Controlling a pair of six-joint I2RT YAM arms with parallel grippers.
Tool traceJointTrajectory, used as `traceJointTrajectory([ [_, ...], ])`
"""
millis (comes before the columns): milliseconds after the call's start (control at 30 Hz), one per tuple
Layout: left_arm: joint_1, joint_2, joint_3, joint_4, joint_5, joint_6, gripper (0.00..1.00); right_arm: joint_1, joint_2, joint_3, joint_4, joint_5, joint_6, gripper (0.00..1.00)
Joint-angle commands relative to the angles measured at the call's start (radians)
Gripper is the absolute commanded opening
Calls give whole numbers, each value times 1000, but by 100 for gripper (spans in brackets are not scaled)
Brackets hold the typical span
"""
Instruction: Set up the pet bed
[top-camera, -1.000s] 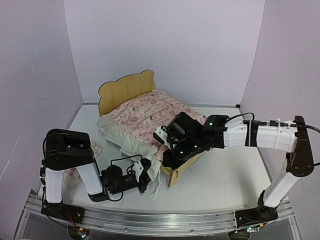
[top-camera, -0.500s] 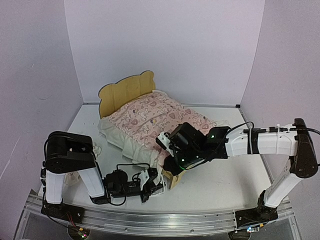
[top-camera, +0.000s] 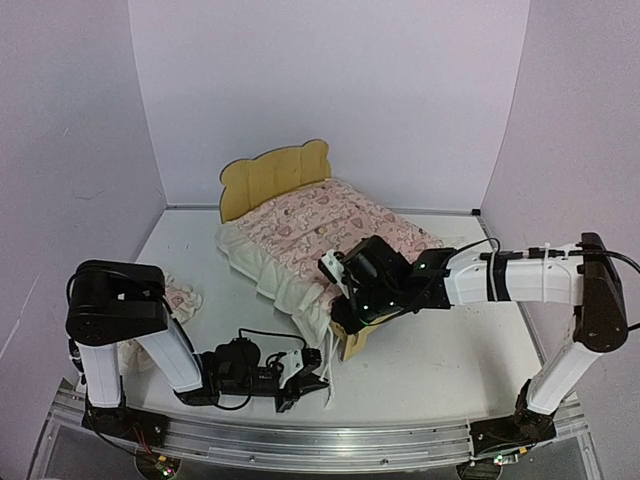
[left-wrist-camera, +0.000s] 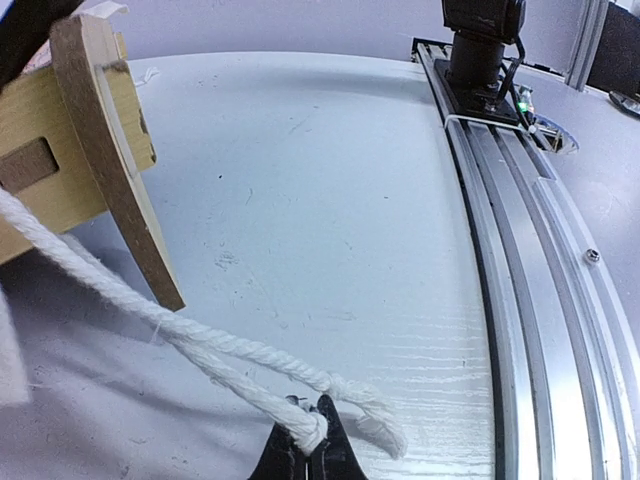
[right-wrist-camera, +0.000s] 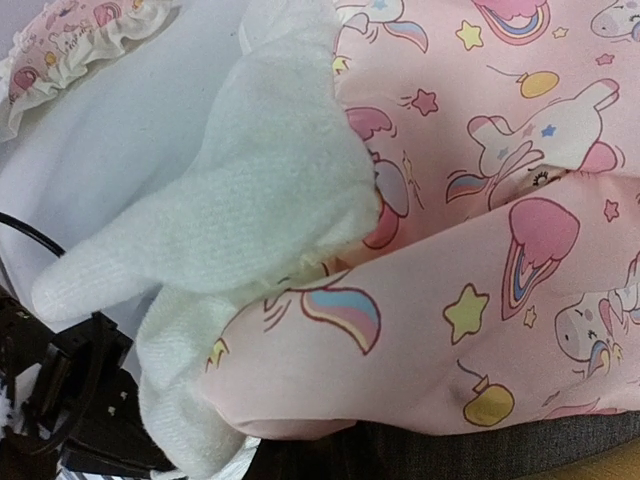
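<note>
The pet bed stands at mid table with its wavy plywood headboard (top-camera: 275, 175) at the back and its footboard (top-camera: 352, 345) (left-wrist-camera: 110, 150) toward me. A pink patterned blanket (top-camera: 320, 225) (right-wrist-camera: 480, 200) with a white ruffle (right-wrist-camera: 240, 200) covers it. A strip of dark grey mattress (right-wrist-camera: 480, 450) shows under the blanket's edge. My right gripper (top-camera: 342, 308) sits at the foot of the bed, its fingers buried under a bunched blanket fold. Low near the front, my left gripper (top-camera: 312, 362) (left-wrist-camera: 318, 425) is shut on a white rope (left-wrist-camera: 230, 345) running from the footboard.
A small pink ruffled pillow (top-camera: 182, 298) (right-wrist-camera: 60, 45) lies on the table left of the bed. An aluminium rail (top-camera: 300, 435) (left-wrist-camera: 520, 250) runs along the near edge, with the right arm's base (left-wrist-camera: 480, 50) on it. Purple walls close the back and sides.
The bed has turned and shifted, its headboard now further right and back. My left gripper has drawn the rope toward the near edge. My right gripper stays at the bed's foot.
</note>
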Motion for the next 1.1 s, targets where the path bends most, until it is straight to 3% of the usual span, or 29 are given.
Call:
traceJointTrajectory([
  [0,-6,-100,16,-177,-11,39,0,-18,5,21,299,46,13,0],
  [167,-5,-101,50,-275,-45,60,0,-17,34,9,249,-31,59,0],
  [267,-3,-104,70,-328,-48,80,0,-17,53,86,65,-36,85,1],
  [467,24,-160,75,-374,-16,68,0,-17,-65,119,-275,-55,122,40],
  [633,31,-196,81,-408,53,23,0,-16,-212,65,-357,-206,137,54],
  [767,35,-194,81,-413,73,-13,0,5,-299,-111,-170,-349,103,55],
  [867,37,-201,81,-413,75,-27,0,65,-336,-309,197,-351,148,54],
  [933,39,-213,79,-415,73,-34,0,108,-320,-407,398,-305,152,53],
  [1067,56,-239,78,-427,110,-63,0,201,-264,-470,554,-158,2,52],
])
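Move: The cord's loose end lies about 15 cm back and 3 cm to the left of the right hand, roughly 10 cm lower, with the bed's foot-end leg some 5 cm straight back and 7 cm down. The blanket's white edge hangs about 5 cm to the right hand's left, level fore and aft and a little lower. From the left hand, already pinching the other cord strand, that loose end is some 3 cm back, 1 cm right and slightly lower. The right hand, after sinking about 2 cm at the blanket-covered bed corner, opens its fingers to roughly half, lets go there and arcs back some 12 cm towards the loose cord end, rising over 5 cm on the way before dropping to finish about 3 cm below its starting height, turned some 20 degrees. The left hand keeps its pinch on the cord beside the leg, dipping a couple of centimetres and coming most of the way back up while its fingertips tilt about 10 degrees farther down. ##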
